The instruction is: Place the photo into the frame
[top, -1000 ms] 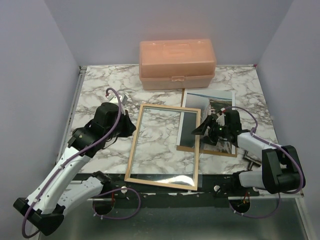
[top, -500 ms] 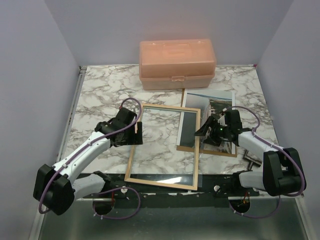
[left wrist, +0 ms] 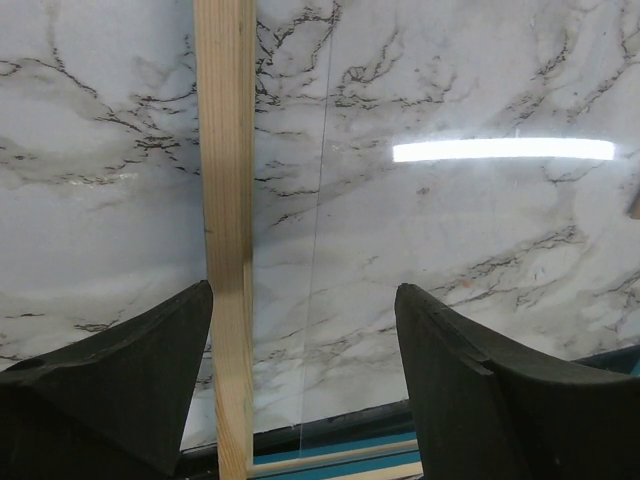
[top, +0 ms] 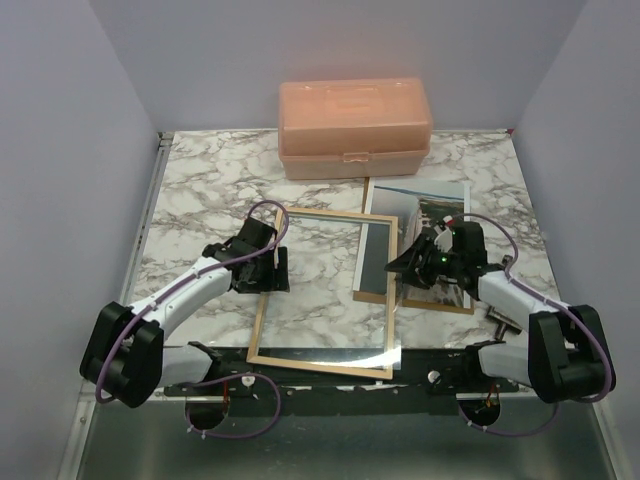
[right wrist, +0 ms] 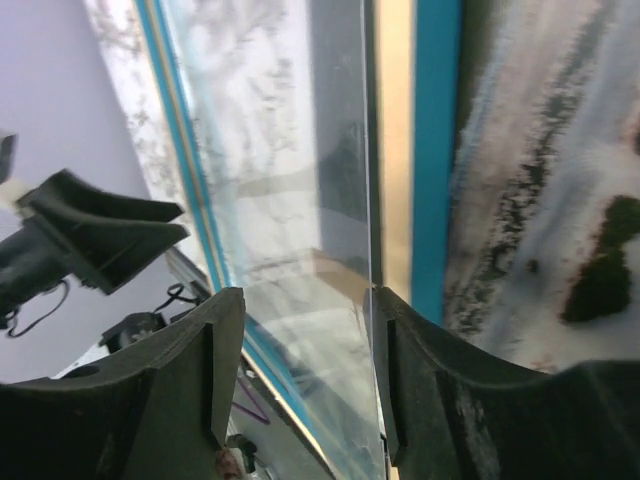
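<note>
The frame (top: 340, 214) lies flat mid-table with its light wood side up. Its right rim overlaps the photo (top: 430, 215), a grey scene print that lies on a brown backing board (top: 375, 297). My left gripper (top: 275, 268) is open over the frame's left rim. In the left wrist view that wooden rim (left wrist: 225, 180) runs between the fingers, close to the left one, and the gripper (left wrist: 305, 320) touches nothing. My right gripper (top: 400, 265) sits at the frame's right rim with its jaws apart. The right wrist view shows the pane's edge between them and the blue-and-wood rim (right wrist: 395, 150) beside the right finger (right wrist: 420, 400).
A peach plastic box (top: 355, 125) stands at the back centre. The marble table ends at a black rail (top: 320, 385) just below the frame's near rim. Purple walls close in left, right and behind. A small metal part (top: 500, 322) lies near the right arm.
My left arm came down over the frame's left rim and its jaws opened. My right gripper stayed at the right rim and its jaws narrowed a little.
</note>
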You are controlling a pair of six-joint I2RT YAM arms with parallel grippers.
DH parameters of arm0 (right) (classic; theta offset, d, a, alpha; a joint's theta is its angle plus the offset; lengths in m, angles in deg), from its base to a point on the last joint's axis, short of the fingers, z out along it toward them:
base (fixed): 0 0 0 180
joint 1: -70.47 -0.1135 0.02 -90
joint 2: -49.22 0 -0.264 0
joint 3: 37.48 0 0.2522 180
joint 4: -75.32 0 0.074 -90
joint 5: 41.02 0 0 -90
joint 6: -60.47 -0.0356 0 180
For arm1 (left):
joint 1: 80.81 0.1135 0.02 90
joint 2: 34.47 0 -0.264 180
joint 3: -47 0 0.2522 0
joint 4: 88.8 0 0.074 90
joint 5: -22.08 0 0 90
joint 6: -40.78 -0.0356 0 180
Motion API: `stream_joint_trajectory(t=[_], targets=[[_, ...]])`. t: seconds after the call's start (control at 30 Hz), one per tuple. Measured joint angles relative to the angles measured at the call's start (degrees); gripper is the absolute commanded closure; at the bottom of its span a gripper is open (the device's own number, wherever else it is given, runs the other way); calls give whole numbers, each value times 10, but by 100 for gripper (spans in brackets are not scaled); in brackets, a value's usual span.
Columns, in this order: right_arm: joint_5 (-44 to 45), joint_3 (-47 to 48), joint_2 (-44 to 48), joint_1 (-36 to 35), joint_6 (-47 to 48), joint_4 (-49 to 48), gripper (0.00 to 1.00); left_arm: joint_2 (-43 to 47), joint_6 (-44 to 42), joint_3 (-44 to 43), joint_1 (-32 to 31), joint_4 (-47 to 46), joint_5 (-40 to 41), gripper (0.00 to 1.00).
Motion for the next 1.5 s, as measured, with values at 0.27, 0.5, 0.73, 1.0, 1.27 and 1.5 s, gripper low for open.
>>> stream_joint_trajectory(t=[0.27,0.5,0.73,1.0,1.27,1.5], targets=[[-35,0,56,0,-31,-35,45,-16,3,13,6,-15,-2,26],[-63,-21,10,0,-61,-125,44,-24,4,19,7,-24,-9,27],[-72,-54,-45,0,-83,-183,43,-48,5,24,10,-42,-20,28],[-74,-60,-84,-27,-104,-250,44,-50,4,28,10,-49,-28,28],[-72,-63,-108,-52,-121,-290,59,-50,4,30,11,-59,-39,28],[-60,-59,-102,-59,-116,-270,79,-41,5,37,11,-68,-48,23]])
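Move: The clear sheet's right edge runs between the right hand's fingers, about 1 cm to the hand's right and level with it. The frame's right rail passes about 1 cm to its right and 3 cm below, and the photo's middle lies some 5 cm ahead, 6 cm right and 4 cm below. The left hand has the frame's left rail about 2 cm to its left and 3 cm below. The sheet's left edge runs roughly straight beneath that hand. The right hand closes its fingertips about the clear sheet's right edge after travelling roughly 4.5 cm left, in from the frame's right rail. On the way it rises about 4 cm and comes back down. The left hand, fingers still wide open astride the left rail, sinks about 2.5 cm and then nudges right by 1 cm, its left finger against the rail's outer side. ##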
